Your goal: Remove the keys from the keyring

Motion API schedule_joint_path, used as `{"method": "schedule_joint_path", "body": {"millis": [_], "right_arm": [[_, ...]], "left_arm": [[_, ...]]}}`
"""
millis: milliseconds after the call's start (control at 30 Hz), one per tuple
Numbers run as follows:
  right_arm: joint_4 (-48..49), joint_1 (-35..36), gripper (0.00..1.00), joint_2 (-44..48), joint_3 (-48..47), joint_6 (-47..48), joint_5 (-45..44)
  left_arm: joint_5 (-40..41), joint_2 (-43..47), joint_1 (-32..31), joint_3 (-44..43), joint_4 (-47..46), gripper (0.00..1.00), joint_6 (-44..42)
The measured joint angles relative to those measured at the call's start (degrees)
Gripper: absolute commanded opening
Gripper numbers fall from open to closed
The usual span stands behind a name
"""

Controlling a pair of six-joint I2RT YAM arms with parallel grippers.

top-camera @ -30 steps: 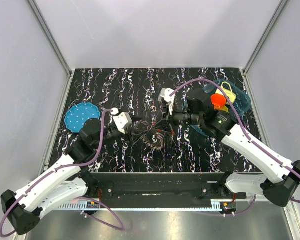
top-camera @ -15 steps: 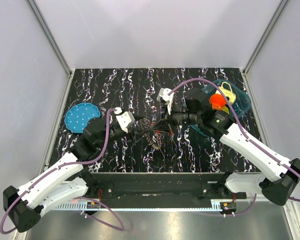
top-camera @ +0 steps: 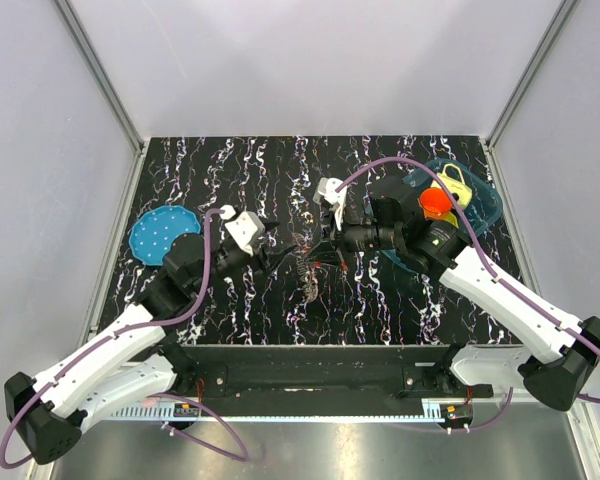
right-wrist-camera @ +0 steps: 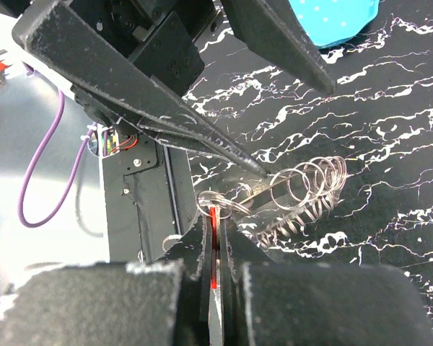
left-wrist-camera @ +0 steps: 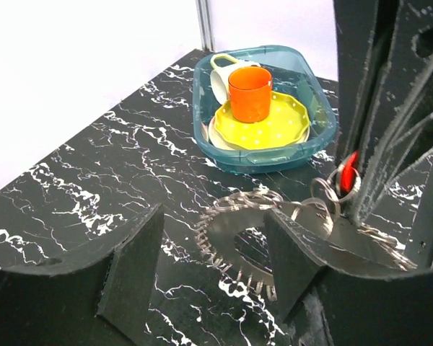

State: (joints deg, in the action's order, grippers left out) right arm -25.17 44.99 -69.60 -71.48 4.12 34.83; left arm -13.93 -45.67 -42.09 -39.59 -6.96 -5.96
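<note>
The keys form a dull grey toothed wreath just above the marbled table, mid-table in the top view. A small red piece tops the bunch, and my right gripper is shut on it. A small metal ring links it to a row of wire loops. Which of these loops is the keyring I cannot tell. My left gripper is open, facing the wreath from the left. Its lower fingertip reaches right next to the loops.
A teal tub at the back right holds an orange cup, a yellow dotted plate and a pale mug. A blue round disc lies at the left of the table.
My left gripper has stayed about where it was. The keys have turned in place in the right gripper.
</note>
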Motion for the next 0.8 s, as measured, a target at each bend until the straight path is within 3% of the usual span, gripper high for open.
{"method": "schedule_joint_path", "body": {"millis": [367, 667, 800], "right_arm": [[-2.1, 0.0, 0.0, -0.5, 0.0, 0.5, 0.1], [-3.5, 0.0, 0.0, -0.8, -0.6, 0.7, 1.1], [-3.6, 0.0, 0.0, -1.0, -1.7, 0.7, 2.4]], "left_arm": [[7.3, -0.2, 0.0, -6.3, 9.2, 0.62, 1.6], [-10.0, 9.0, -0.2, -0.3, 9.3, 0.62, -0.9], [-12.8, 8.3, -0.5, 0.9, 8.6, 0.63, -2.9]]}}
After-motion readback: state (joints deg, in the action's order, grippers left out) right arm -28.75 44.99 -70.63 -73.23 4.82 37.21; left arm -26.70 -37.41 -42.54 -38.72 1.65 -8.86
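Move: The metal ring plate with its coiled rings hangs from the right gripper; its middle is about 5 cm back, 4 cm right and 3 cm below the open left fingers. The red tag, pinched in the right fingertips, is some 4 cm back and 5 cm right of the left fingers, about level in height. For the right hand, the plate's middle is roughly 1 cm back, 1 cm left and 3 cm below its fingertips. Edge the open left gripper forward and left a little, rising slightly, then sweep it back about 7 cm while turning the wrist some 20 degrees clockwise, so the fingers end to the left of the red tag and aim more squarely across at the rings. Keep those fingers open. With the right gripper, keep pinching the red tag, dip about 1 cm and come partly back up. ##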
